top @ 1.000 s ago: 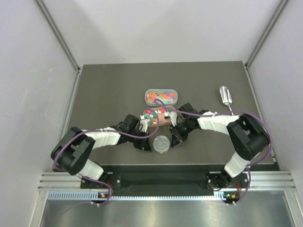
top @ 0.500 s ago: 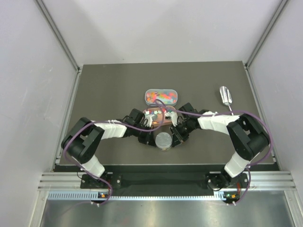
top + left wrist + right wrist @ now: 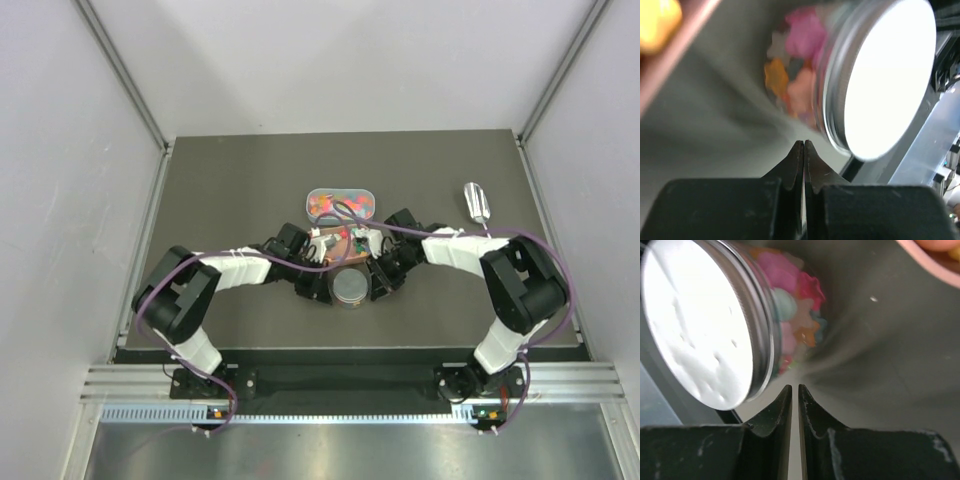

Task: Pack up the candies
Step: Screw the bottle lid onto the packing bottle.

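Observation:
A small round clear jar [image 3: 348,286] with a silver lid [image 3: 885,75] stands near the table's middle, with mixed-colour candies [image 3: 790,75] inside it. They show through the jar's wall in the right wrist view too, as candies [image 3: 790,300] beside the lid [image 3: 695,325]. My left gripper [image 3: 318,287] sits close against the jar's left side and my right gripper [image 3: 380,283] close against its right side. Left fingertips [image 3: 804,142] are pressed together. Right fingertips [image 3: 795,387] leave only a thin slit. Neither holds anything.
Just behind the jar lies a pink-brown tray [image 3: 340,243] with a few loose candies. Further back stands a clear oval box [image 3: 341,203] full of candies. A metal scoop [image 3: 476,203] lies at the right. The tray's rim [image 3: 930,260] is near the right fingers.
The left gripper has stayed at the jar's left side. The jar has slid away from the near edge toward the tray, with both grippers beside it.

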Controlling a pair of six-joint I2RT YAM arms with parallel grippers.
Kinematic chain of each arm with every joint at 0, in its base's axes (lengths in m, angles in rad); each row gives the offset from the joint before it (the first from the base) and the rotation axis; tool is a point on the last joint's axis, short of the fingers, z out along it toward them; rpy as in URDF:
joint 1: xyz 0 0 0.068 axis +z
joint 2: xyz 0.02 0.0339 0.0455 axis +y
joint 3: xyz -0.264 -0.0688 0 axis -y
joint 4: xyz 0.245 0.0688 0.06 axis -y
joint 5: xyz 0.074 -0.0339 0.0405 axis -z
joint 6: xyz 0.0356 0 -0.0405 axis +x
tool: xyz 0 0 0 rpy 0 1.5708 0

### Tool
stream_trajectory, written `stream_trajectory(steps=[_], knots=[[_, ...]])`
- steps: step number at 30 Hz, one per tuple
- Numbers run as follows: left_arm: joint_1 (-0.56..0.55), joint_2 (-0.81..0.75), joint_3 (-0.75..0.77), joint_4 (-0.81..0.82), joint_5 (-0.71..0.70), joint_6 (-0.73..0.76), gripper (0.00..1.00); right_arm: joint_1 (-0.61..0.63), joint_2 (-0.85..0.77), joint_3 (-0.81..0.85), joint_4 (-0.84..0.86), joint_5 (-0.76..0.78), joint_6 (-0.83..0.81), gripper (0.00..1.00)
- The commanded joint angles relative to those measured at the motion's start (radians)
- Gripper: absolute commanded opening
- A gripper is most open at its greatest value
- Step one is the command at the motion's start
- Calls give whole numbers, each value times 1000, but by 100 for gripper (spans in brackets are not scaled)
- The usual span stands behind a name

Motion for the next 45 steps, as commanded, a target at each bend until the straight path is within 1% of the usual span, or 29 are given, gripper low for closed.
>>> stream_trajectory(steps=[1, 4, 5, 8, 9, 13, 15, 19, 20, 22, 24, 31, 39, 45], knots=[[23, -107, 15, -110, -15, 72, 0, -8, -77, 54, -67, 90, -63, 10], [35, -156, 38, -210, -46, 118, 0, -12, -89, 82, -132, 149, -101, 9], [40, -171, 49, -269, -57, 150, 0, -13, -95, 84, -144, 176, -119, 9], [69, -191, 109, -364, -81, 224, 0, -31, -126, 110, -202, 195, -171, 8], [88, -200, 136, -366, -90, 233, 0, -35, -140, 131, -219, 201, -182, 8], [116, -222, 183, -311, -129, 229, 0, -35, -215, 203, -221, 198, -233, 8], [135, -216, 186, -246, -146, 191, 0, -27, -209, 254, -230, 158, -253, 8], [187, -202, 166, -152, -166, 108, 0, 71, -184, 297, -245, 109, -331, 8], [197, -203, 166, -147, -189, 99, 0, 97, -180, 300, -245, 107, -368, 8], [225, -208, 173, -156, -227, 124, 0, 163, -173, 303, -221, 124, -386, 8], [234, -211, 180, -164, -236, 148, 0, 194, -151, 312, -219, 124, -395, 7], [274, -213, 192, -165, -236, 169, 0, 254, -89, 324, -242, 112, -431, 7], [276, -236, 163, -142, -170, 143, 0, 291, -14, 282, -245, 132, -420, 7], [276, -249, 153, -136, -175, 143, 0, 291, -57, 280, -244, 164, -409, 7]])
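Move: The packing bottle, lid already on top, stands between the low fingertips, its middle about 5 cm right of the left hand, level fore and aft and some 1 cm higher. From the right hand the bottle is roughly 5 cm left, 1 cm ahead and 1 cm higher. The pink tray lies about 12 cm ahead and 8 cm left of the right hand, the clear tray about 20 cm ahead and 8 cm left, both near fingertip height. Right hand rises about 10 cm, swings left and down to the lid; left withdraws forward, left and up. ##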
